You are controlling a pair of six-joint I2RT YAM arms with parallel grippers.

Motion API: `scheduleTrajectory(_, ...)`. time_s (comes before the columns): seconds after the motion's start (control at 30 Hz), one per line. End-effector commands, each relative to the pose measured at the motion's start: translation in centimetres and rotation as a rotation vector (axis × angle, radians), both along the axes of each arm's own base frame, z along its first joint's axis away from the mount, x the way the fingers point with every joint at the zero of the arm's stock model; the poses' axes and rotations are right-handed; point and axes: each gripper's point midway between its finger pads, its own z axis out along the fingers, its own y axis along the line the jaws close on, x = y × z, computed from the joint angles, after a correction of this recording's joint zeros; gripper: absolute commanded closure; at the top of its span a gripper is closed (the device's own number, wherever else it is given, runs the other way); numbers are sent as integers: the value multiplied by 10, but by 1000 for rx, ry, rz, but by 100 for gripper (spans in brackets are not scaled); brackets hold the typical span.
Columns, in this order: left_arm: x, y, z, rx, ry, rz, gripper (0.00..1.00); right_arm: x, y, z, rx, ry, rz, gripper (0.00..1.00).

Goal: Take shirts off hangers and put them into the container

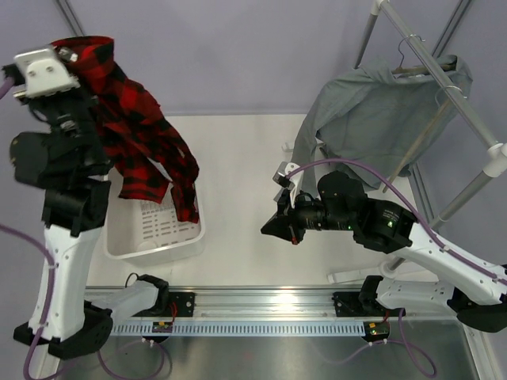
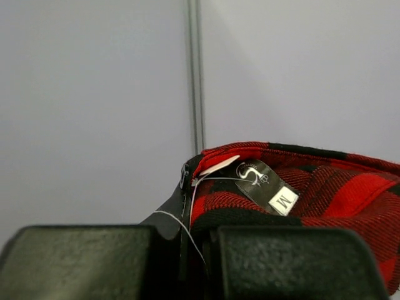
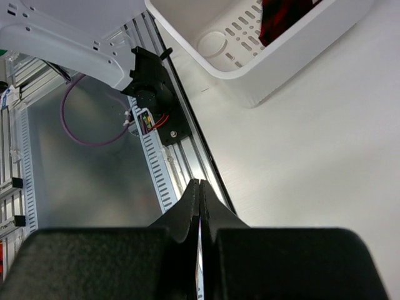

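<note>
My left gripper (image 1: 73, 54) is raised high at the far left, shut on the collar of the red-and-black plaid shirt (image 1: 139, 131). The shirt hangs down, its lower end reaching into the white container (image 1: 150, 252). In the left wrist view the gripper (image 2: 190, 219) pinches the collar of the plaid shirt (image 2: 337, 194) beside the neck label (image 2: 275, 195). The grey shirt (image 1: 364, 111) hangs on a hanger (image 1: 412, 67) on the rack at the right. My right gripper (image 1: 266, 229) hovers well above the table, shut and empty (image 3: 200, 187), to the right of the container (image 3: 275, 69).
Silver rack poles (image 1: 444, 119) slant across the back right, with a foot (image 1: 356, 277) on the table. The aluminium rail (image 1: 261, 305) carrying both arm bases runs along the near edge. My left arm's white link (image 3: 62, 37) stands beside the container.
</note>
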Motion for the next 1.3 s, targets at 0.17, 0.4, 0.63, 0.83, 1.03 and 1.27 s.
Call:
scheduleTrajectory(0.17,-94,41,19,-119,-133,44,100,-21,7,25,114,1,77,100)
scheduleTrajectory(0.4,-72,18,-31,-151,10,-90,100,-29,12,27,122,3,75,100)
scheduleTrajectory(0.63,-16,-54,-124,-237,332,-410,100,-27,-3,35,159,-19,20,100)
scheduleTrajectory(0.83,-5,-103,-150,-272,387,-651,100,-28,-15,37,157,-36,0,100)
scheduleTrajectory(1.03,-23,-86,-157,-354,408,-590,100,-32,-26,41,181,-40,-6,100)
scheduleTrajectory(1.27,-72,3,-227,-484,461,-130,100,-37,-30,38,191,-25,7,100)
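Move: The left hand holds the red-and-black shirt high over the container, whose middle is almost straight below it, level fore and aft, perhaps 1 cm to its left and some 57 cm down. From the right hand, which is empty, the container lies about 17 cm ahead, 38 cm to the left and 27 cm down. Left hand keeps the shirt, swings back, then forward-right and 20 cm down towards the container; right hand rises. ##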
